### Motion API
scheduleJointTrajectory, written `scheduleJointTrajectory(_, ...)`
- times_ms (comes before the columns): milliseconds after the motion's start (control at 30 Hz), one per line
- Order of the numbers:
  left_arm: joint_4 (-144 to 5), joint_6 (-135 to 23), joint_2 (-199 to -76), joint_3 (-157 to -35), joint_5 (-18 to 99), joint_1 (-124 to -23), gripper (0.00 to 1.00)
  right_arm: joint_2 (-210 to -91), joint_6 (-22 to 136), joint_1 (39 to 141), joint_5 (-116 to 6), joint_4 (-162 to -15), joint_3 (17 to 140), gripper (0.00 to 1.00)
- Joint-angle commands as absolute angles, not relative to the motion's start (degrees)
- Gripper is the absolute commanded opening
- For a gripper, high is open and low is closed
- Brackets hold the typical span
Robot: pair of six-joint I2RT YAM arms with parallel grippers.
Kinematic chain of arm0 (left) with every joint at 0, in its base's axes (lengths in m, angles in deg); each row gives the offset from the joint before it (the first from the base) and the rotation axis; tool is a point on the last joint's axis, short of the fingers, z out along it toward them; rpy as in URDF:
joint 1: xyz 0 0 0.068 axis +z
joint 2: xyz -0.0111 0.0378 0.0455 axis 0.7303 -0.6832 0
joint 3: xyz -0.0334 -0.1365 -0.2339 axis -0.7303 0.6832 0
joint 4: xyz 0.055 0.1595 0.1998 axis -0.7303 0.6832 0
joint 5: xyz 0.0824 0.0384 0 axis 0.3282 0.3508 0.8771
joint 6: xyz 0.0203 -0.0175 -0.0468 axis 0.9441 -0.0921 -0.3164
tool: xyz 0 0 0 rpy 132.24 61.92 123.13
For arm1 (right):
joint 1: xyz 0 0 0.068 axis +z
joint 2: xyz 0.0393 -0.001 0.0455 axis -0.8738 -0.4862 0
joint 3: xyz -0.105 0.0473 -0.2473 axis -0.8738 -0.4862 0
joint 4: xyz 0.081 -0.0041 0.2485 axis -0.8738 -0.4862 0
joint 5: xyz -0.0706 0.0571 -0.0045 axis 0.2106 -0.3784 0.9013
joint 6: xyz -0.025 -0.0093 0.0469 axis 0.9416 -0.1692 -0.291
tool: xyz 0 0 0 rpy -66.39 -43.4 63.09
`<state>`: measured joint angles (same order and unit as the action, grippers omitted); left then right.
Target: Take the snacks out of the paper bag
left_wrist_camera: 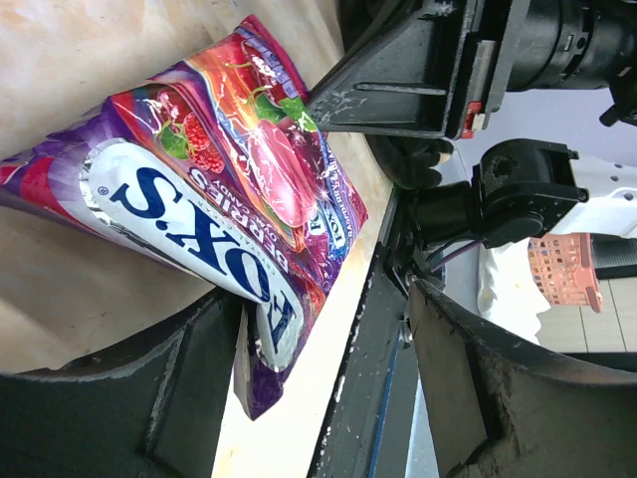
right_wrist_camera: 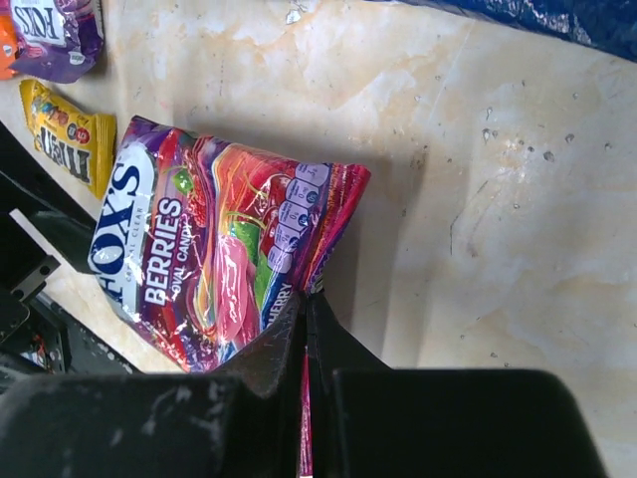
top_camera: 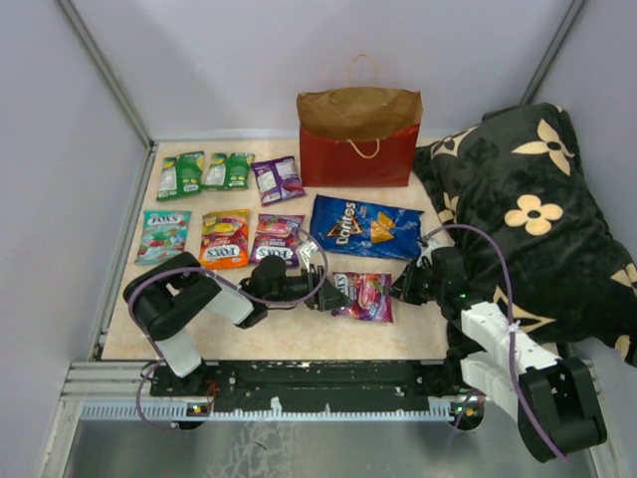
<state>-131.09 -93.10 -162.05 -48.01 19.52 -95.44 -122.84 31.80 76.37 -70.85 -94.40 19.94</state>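
A purple Fox's berries packet (top_camera: 364, 296) (left_wrist_camera: 219, 189) (right_wrist_camera: 209, 249) lies at the front of the table between my two grippers. My right gripper (top_camera: 406, 289) (right_wrist_camera: 309, 324) is shut on the packet's right edge, and the foil shows pinched between its fingers. At the packet's left end my left gripper (top_camera: 320, 289) (left_wrist_camera: 328, 398) stands open; the packet's corner rests against one finger (left_wrist_camera: 129, 398) and nothing is clamped. The paper bag (top_camera: 358, 139) stands upright at the back, brown above and red below. Several other snacks lie in rows on the left, with the blue Doritos bag (top_camera: 365, 227) in the middle.
A black flowered pillow (top_camera: 537, 219) fills the right side, right behind my right arm. Green packets (top_camera: 204, 173) lie at the back left and an orange packet (top_camera: 225, 239) in front of them. The right wrist view shows a yellow packet (right_wrist_camera: 65, 134) beside the held one.
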Motion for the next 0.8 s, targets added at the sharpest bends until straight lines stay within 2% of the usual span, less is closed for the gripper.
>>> scheduleJointTrajectory(0,-131.85,-91.58,-159.29,-47.26,20.37,-94.41,0.74,-122.26,33.17,76.37,-71.26,-94.02,23.73,0.00)
scheduleJointTrajectory(600,-130.42,-92.06,-156.45,-47.73,19.86,-92.94,0.73,-123.43,32.57,76.37,-71.03,-93.33,23.85,0.00)
scheduleJointTrajectory(633,-130.23,-92.09,-156.96,-47.95,19.83,-92.95,0.73,-123.93,32.72,76.37,-70.67,-93.28,23.91,0.06)
scheduleJointTrajectory(733,-128.00,-91.17,-157.50,-48.16,20.72,-92.96,0.73,-124.64,34.10,76.37,-67.46,-96.45,24.97,0.51)
scheduleJointTrajectory(767,-126.13,-90.45,-157.22,-48.20,21.40,-92.96,0.72,-123.94,34.68,76.61,-65.77,-98.29,25.65,0.61)
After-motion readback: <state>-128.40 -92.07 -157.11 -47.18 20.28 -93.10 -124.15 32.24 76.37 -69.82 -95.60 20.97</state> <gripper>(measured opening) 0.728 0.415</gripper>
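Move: The reddish-purple Fox's packet has its middle about 5 cm to the right of the left hand, level with it front to back and some 3 cm lower. That middle is about 8 cm left of the right hand, 2 cm nearer the base and slightly below it. From the right hand, the blue Doritos bag lies some 14 cm ahead and 7 cm left. The flat purple Fox's packet is about 12 cm ahead and 28 cm left. The reddish-purple Fox's packet is still pinched at its right end by the right hand, which stays almost in place and at the very end opens its fingers to a bit under half, letting go. Meanwhile the left hand, wide open around the packet's near left edge and resting against it with one finger, eases about 2 cm up and 2 cm forward and left, then stops. ##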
